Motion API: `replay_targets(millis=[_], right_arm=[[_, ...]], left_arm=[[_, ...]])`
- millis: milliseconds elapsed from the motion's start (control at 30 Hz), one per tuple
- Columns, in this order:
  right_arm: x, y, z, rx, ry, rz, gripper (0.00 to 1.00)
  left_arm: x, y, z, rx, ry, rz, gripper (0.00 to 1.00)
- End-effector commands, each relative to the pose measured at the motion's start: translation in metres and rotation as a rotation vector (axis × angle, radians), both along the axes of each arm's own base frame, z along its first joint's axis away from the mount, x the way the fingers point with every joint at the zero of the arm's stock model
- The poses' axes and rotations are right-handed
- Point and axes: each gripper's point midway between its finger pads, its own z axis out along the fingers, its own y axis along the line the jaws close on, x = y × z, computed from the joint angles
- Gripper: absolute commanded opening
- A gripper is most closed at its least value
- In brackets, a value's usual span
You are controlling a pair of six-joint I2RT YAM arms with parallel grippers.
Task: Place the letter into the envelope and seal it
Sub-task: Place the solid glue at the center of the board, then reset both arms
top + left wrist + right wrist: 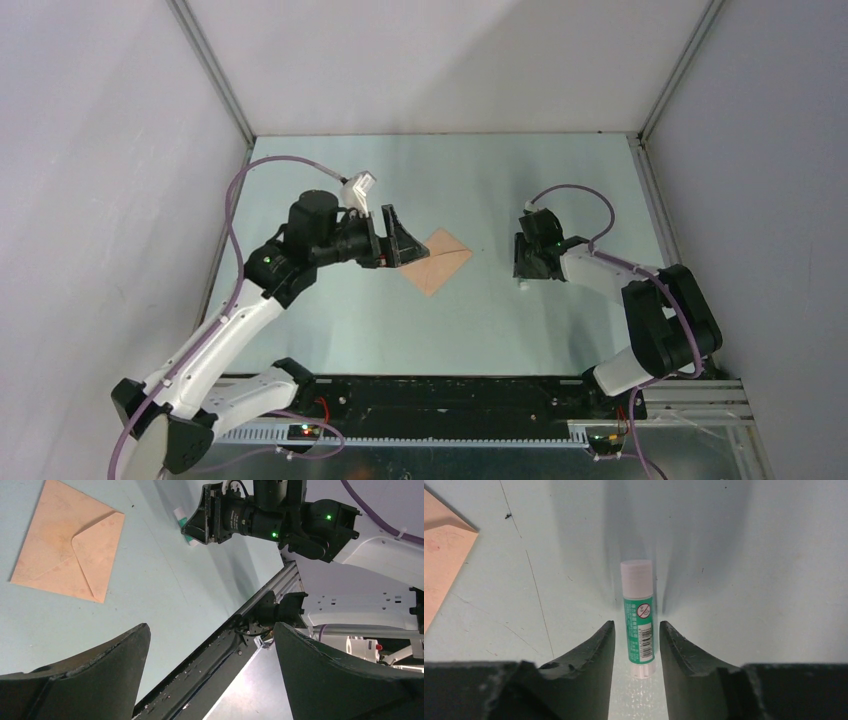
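Observation:
The tan envelope (436, 261) lies flat on the table, its pointed flap folded down over its body (65, 540); one corner of it shows at the left edge of the right wrist view (439, 565). The letter is out of view. My left gripper (405, 240) hovers just left of the envelope, wide open and empty (211, 626). My right gripper (528, 270) is low over the table to the envelope's right. Its fingers (637, 623) straddle a green-and-white glue stick (639, 615) lying on the table, with a small gap on each side.
The glue stick (182, 522) rests under the right gripper, well right of the envelope. Grey enclosure walls (120, 150) close in the table on the left, back and right. A black rail (450, 405) runs along the near edge between the arm bases.

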Motion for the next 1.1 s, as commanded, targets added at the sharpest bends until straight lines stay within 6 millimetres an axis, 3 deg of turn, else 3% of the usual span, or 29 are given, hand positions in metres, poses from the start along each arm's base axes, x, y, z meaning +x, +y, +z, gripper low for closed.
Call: replay_targets(millis=[0, 200, 400, 600, 733, 767, 867, 900, 1067], right_arm=[[0.011, 0.004, 0.006, 0.026, -0.049, -0.018, 0.44], [0.011, 0.006, 0.014, 0.042, -0.068, -0.015, 0.61], [0.014, 0.006, 0.04, 0.068, -0.124, -0.016, 0.69], [0.016, 0.006, 0.084, 0.097, -0.215, -0.014, 0.73], [0.015, -0.001, 0.131, 0.129, -0.291, -0.047, 0.8], [0.013, -0.005, 0.149, 0.128, -0.312, -0.061, 0.82], [0.005, -0.026, 0.176, 0.074, -0.332, -0.125, 0.97], [0.007, -0.035, 0.191, 0.045, -0.362, -0.161, 0.99], [-0.014, -0.078, 0.224, -0.087, -0.377, -0.283, 0.99]], left_arm=[[-0.002, -0.006, 0.005, -0.034, -0.013, -0.039, 1.0], [-0.003, -0.007, 0.005, -0.035, -0.012, -0.051, 1.0], [-0.003, -0.007, 0.006, -0.034, -0.019, -0.051, 1.0], [-0.002, -0.004, 0.004, -0.024, -0.021, -0.034, 1.0], [0.004, 0.006, 0.007, 0.005, -0.047, 0.026, 1.0], [0.006, 0.009, 0.011, 0.009, -0.062, 0.038, 1.0], [0.016, 0.027, 0.012, 0.062, -0.053, 0.135, 1.0], [0.019, 0.031, 0.02, 0.065, -0.061, 0.161, 1.0], [0.035, 0.071, 0.027, 0.136, -0.079, 0.338, 1.0]])
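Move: The solid glue lies on the table right between my right fingertips, its middle about 1 cm ahead of and 1 cm below that hand, its length running roughly fore and aft. The sealed-looking envelope lies about 17 cm to the left of my right hand, 2 cm farther out and 2 cm lower. From my left hand, high over the table and empty, the glue is some 10 cm ahead, 21 cm to the right and 26 cm down. My right fingers, already parted around the glue, spread from about a third to wide open before and while the hand rises. I lift it some 20 cm almost straight up off the stick, slowly then quickly, tilting the fingers up by over 20 degrees and easing 3 cm right near the top. At the end my open left hand starts about 3.5 cm left and 2 cm forward. ##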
